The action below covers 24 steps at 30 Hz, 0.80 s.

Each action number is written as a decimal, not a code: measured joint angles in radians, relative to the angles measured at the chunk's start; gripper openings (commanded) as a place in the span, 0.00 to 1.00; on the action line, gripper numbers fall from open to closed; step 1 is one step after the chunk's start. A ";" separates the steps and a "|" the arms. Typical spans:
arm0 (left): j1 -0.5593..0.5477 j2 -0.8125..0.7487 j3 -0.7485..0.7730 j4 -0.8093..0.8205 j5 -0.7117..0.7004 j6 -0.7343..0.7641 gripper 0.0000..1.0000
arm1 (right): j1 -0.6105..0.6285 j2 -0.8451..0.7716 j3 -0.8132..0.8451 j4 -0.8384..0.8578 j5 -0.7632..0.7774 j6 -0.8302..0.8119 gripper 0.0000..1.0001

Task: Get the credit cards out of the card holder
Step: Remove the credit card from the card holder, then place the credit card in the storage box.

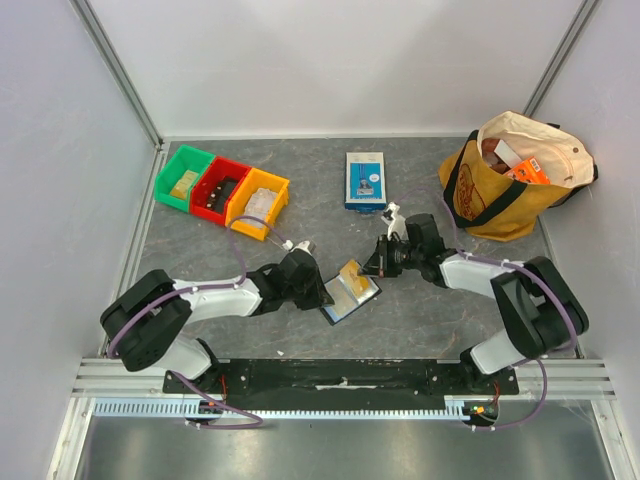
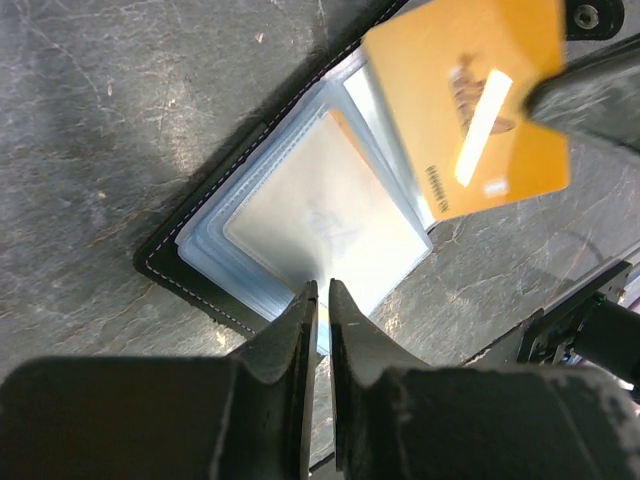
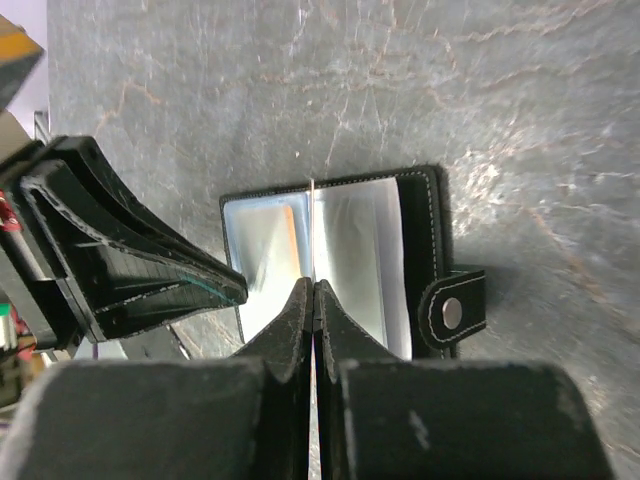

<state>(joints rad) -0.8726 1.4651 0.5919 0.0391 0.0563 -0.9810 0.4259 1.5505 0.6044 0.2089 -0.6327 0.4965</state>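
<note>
The black card holder [image 1: 343, 302] lies open on the grey table between the two arms, its clear bluish sleeves [image 2: 320, 215] facing up and its snap strap [image 3: 452, 310] at one side. My left gripper [image 2: 322, 288] is shut on the near edge of the sleeves. A yellow-orange credit card [image 2: 470, 100] is held above the holder by my right gripper [image 3: 314, 285], which is shut on it. In the right wrist view this card [image 3: 313, 215] shows edge-on as a thin line. Any other cards in the sleeves are hard to make out.
A blue-and-white box [image 1: 365, 180] stands behind the holder. Green [image 1: 184, 178], red [image 1: 220, 190] and yellow [image 1: 260, 202] bins sit at the back left. A yellow tote bag [image 1: 510, 175] full of items is at the back right. Walls enclose the table.
</note>
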 measured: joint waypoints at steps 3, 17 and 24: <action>0.000 -0.011 -0.010 0.002 0.000 0.000 0.23 | -0.006 -0.066 0.000 -0.023 0.051 0.000 0.00; 0.001 -0.355 -0.064 0.032 -0.066 0.022 0.66 | 0.001 -0.468 -0.128 0.078 0.183 0.281 0.00; 0.001 -0.478 -0.142 0.269 -0.019 0.024 0.66 | 0.089 -0.570 -0.188 0.251 0.249 0.477 0.00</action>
<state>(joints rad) -0.8719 0.9871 0.4503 0.3077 0.0372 -0.9569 0.5152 0.9810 0.4164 0.4603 -0.3832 0.9733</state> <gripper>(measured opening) 0.663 0.007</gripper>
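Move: At the right hand's shut tips is the orange card, its middle about 2 cm back, 2 cm left and 1 cm lower. The open card holder's middle lies some 5 cm back, 3 cm left and 3 cm below that hand, and the blue box about 21 cm straight ahead and slightly lower. From the left hand the card lies about 5 cm ahead, 5 cm right and 2 cm up; the holder's middle is 2 cm ahead, 4 cm right and slightly lower. Lifting the orange card away from the holder, the right hand climbs about 15 cm, keeping its pinch while its left-pointing fingers swing up towards level. The left hand comes off the holder's left end, edging about a centimetre left before rising just as far, tilting its fingers up some 35 degrees and spreading them from nearly shut to two-thirds open beside the card. ##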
